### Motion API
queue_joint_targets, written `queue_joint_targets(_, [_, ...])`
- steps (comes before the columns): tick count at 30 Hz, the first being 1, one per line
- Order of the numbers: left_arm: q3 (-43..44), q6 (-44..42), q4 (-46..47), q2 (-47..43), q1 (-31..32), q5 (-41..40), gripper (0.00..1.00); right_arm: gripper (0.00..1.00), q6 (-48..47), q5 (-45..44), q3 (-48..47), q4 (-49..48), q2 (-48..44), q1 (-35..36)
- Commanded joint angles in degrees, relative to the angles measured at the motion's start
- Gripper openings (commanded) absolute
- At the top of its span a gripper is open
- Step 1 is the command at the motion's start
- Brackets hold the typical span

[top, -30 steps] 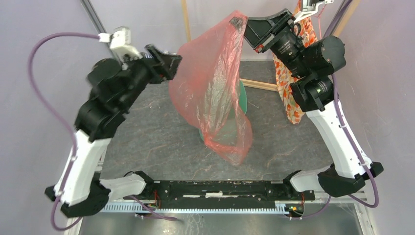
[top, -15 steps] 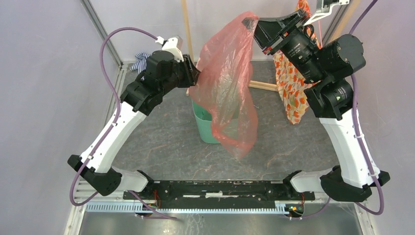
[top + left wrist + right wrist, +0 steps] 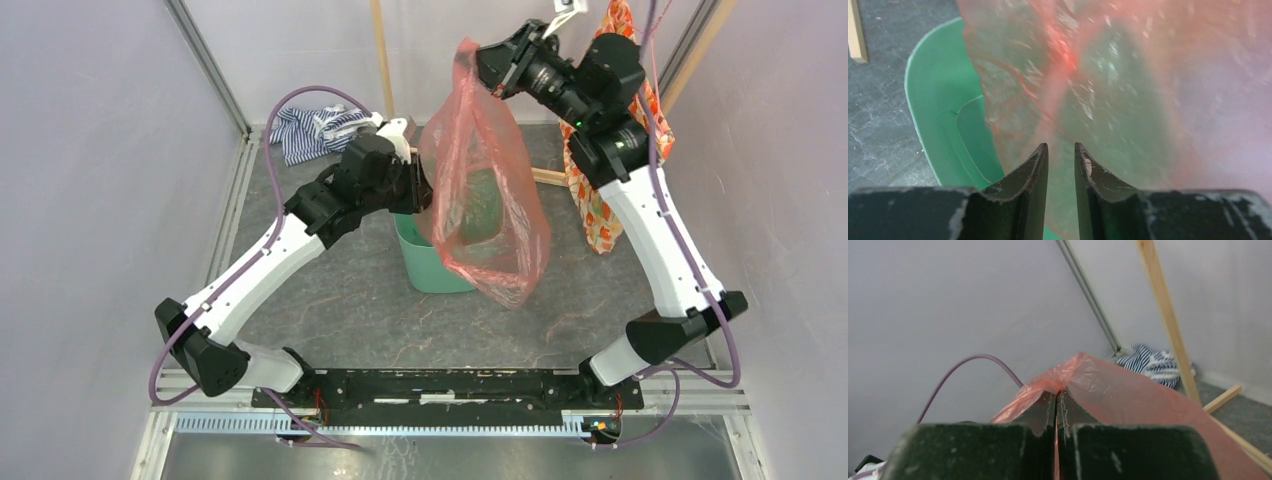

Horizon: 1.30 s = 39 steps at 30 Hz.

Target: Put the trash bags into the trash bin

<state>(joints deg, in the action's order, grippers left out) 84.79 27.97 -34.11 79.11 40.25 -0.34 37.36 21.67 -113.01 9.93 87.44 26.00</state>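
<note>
The translucent red trash bag (image 3: 485, 190) hangs from its top corner, which my right gripper (image 3: 482, 62) holds high at the back. In the right wrist view that gripper (image 3: 1056, 392) is shut on the bag's (image 3: 1128, 395) bunched edge. The bag drapes over the mouth of the mint-green trash bin (image 3: 425, 262), and its lower end hangs outside the bin's right front. My left gripper (image 3: 424, 186) is at the bag's left side, above the bin's rim. In the left wrist view its jaws (image 3: 1061, 146) stand a narrow gap apart, right against the bag film (image 3: 1128, 75), with the bin's rim (image 3: 930, 100) to the left.
A blue-striped cloth (image 3: 315, 125) lies at the back left corner. An orange floral cloth (image 3: 598, 205) hangs at the right, behind my right arm. A wooden stick (image 3: 381, 50) stands upright behind the bin, and a wooden slat (image 3: 540, 177) lies on the floor.
My left arm swung right and down to the bag's left side while its jaws narrowed. My right gripper carried the bag's top down and slightly leftward, so the bag now hangs over the bin.
</note>
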Motion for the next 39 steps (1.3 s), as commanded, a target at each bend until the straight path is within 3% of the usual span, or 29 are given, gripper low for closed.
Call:
queue_joint_targets(1, [-0.8,3.8,2.5,-5.5,0.6,1.8,0.3,0.0,3.7,6.4,0.6,-5.2,1.0,-0.1])
queue_joint_targets(6, [0.4,4.5,0.0,-9.6,1.1,-0.9,0.32,0.0,4.7,7.1,0.9,-6.3,2.8,0.0])
queue_joint_targets(11, [4.2,4.6,-4.4,-13.5,1.1,-10.2,0.53,0.0,6.5,9.0,1.1,-8.1,4.6,0.1])
queue_joint_targets(14, [6.2,4.8,-5.6,-15.7,1.1,-12.5,0.59,0.0,6.1,8.7,2.2,-8.5,4.1,0.2])
queue_joint_targets(17, [9.6,5.2,-6.5,-17.1,1.1,-9.0,0.64,0.0,5.8,8.4,2.9,-8.4,3.9,0.2])
queue_joint_targets(23, [13.7,5.4,-4.6,-17.4,1.2,6.7,0.8,0.0,4.7,7.4,2.9,-7.5,3.9,0.8])
queue_joint_targets(29, [16.6,3.3,-6.4,-14.6,2.4,9.6,0.9,0.0,3.5,6.5,2.7,-6.1,3.9,1.1])
queue_joint_targets(31, [17.8,2.0,-8.0,-12.9,4.5,7.8,0.99,0.0,3.1,6.2,2.6,-5.8,3.9,1.2])
queue_joint_targets(39, [20.7,-1.7,-11.4,-9.1,10.6,-4.5,1.0,0.0,2.0,5.5,2.6,-4.4,4.0,1.5])
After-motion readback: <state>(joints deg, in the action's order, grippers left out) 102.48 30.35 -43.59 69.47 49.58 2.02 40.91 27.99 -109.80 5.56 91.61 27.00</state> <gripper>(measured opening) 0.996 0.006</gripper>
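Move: Level with the left hand and some 9 cm to its right hangs the red trash bag, its middle about 6 cm higher; the trash bin stands upright some 16 cm lower, roughly 3 cm ahead and 5 cm to the right. The wooden stand's floor bar is 25 cm ahead, 11 cm right, on the floor. From the right hand, which already holds the bag's top, the bin is about 42 cm below, 2 cm back and 2 cm left. Backing off about 10 cm and rising nearly 20, the left hand swings out left and then returns right beside the bag, sinking about 3 cm at the end; its fingers spread from a third open to fully open, their tips tilting up and the hand rolling left side down. The right hand keeps its closed pinch on the bag's top, easing about 4 cm down and 3 to 4 cm left. ##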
